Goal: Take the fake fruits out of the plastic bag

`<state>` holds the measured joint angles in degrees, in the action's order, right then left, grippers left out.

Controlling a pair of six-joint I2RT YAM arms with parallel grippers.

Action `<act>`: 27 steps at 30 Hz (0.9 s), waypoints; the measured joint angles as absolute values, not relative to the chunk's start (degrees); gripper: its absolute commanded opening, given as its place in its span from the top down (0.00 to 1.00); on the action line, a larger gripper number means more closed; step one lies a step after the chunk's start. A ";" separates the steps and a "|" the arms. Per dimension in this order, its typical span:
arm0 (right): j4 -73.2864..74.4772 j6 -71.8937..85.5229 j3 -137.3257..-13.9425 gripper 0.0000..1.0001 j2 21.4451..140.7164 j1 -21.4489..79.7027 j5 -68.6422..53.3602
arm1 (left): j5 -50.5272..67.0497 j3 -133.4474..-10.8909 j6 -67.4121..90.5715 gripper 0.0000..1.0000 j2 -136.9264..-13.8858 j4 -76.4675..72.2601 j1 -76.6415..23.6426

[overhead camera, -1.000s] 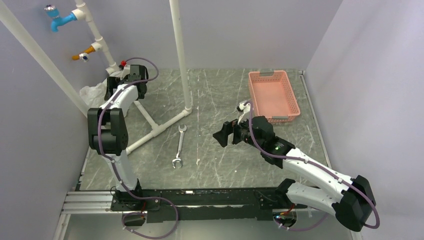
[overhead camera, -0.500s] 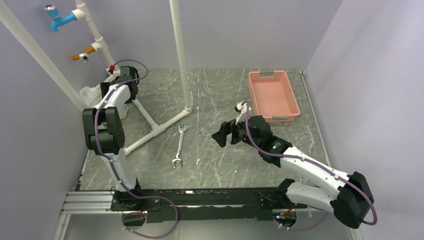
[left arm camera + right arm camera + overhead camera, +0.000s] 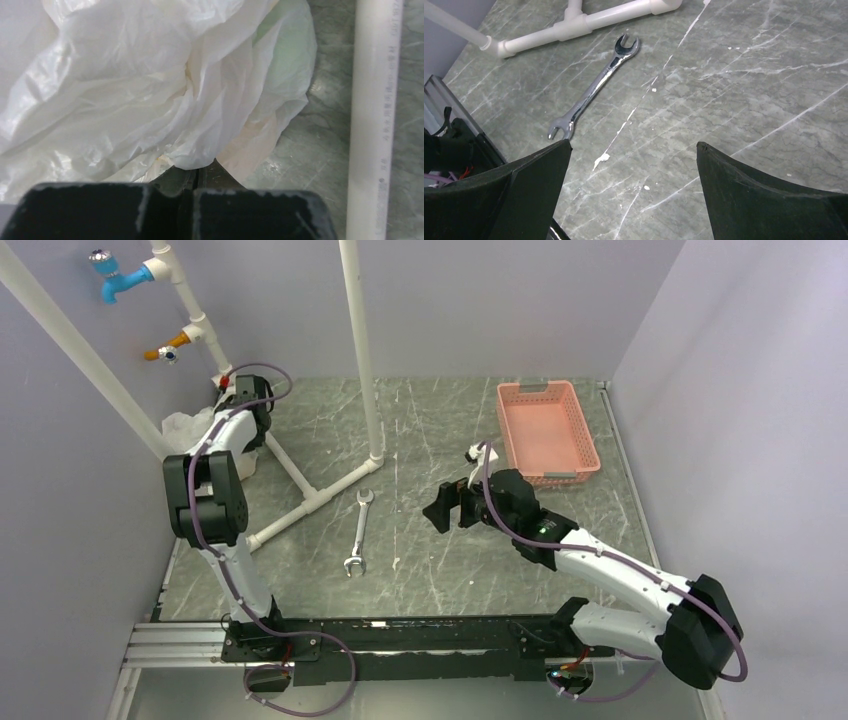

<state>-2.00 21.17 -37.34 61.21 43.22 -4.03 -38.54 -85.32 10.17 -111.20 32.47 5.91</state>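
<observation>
The plastic bag is crumpled white film filling the left wrist view; from above it lies at the far left by the wall. A green round shape, the apple, shows faintly through the film at the upper right. The mango and the red fruit are hidden. My left gripper has its fingers pressed together with a fold of the bag at their tips; from above it is over the bag. My right gripper is wide open and empty above the mid table.
A steel wrench lies on the marble table, also in the right wrist view. A white pipe frame runs past the bag. A pink basket stands at the far right.
My left arm has swung left and further toward the back corner over the bag. My right gripper has drifted slightly left, still open.
</observation>
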 measured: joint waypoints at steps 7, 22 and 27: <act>-1.32 21.15 -38.74 0.00 62.39 43.22 -3.20 | -34.26 -85.32 10.24 1.00 -104.90 35.00 3.81; 4.38 20.32 -40.45 0.00 62.94 43.22 2.98 | -21.54 -81.56 11.40 1.00 -85.38 45.30 -9.32; 5.23 20.86 -40.77 0.00 63.18 43.22 4.25 | -16.40 -73.45 8.16 1.00 -74.37 42.87 -13.93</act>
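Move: The left hand has its shut fingertips in the plastic bag, whose bulk lies about 4 cm to their left and 3 cm ahead. It is to go over the T-joint of the floor pipes, some 21 cm right, 14 cm back and 6 cm below; the side pipe runs about 9 cm to the right, level with the hand. The wrench lies roughly 34 cm right and 20 cm back. For the right hand, the bag is about 60 cm left and 20 cm ahead. Still pinching the bag's plastic in shut fingers, the left hand pulls it up and to the right out of the far left corner, across the side pipe, then draws back towards the T-joint: about 19 cm right, 12 cm up and 8 cm back in all, the wrist turning some 35 degrees clockwise. The open, empty right hand eases about 3 cm right and forward. ##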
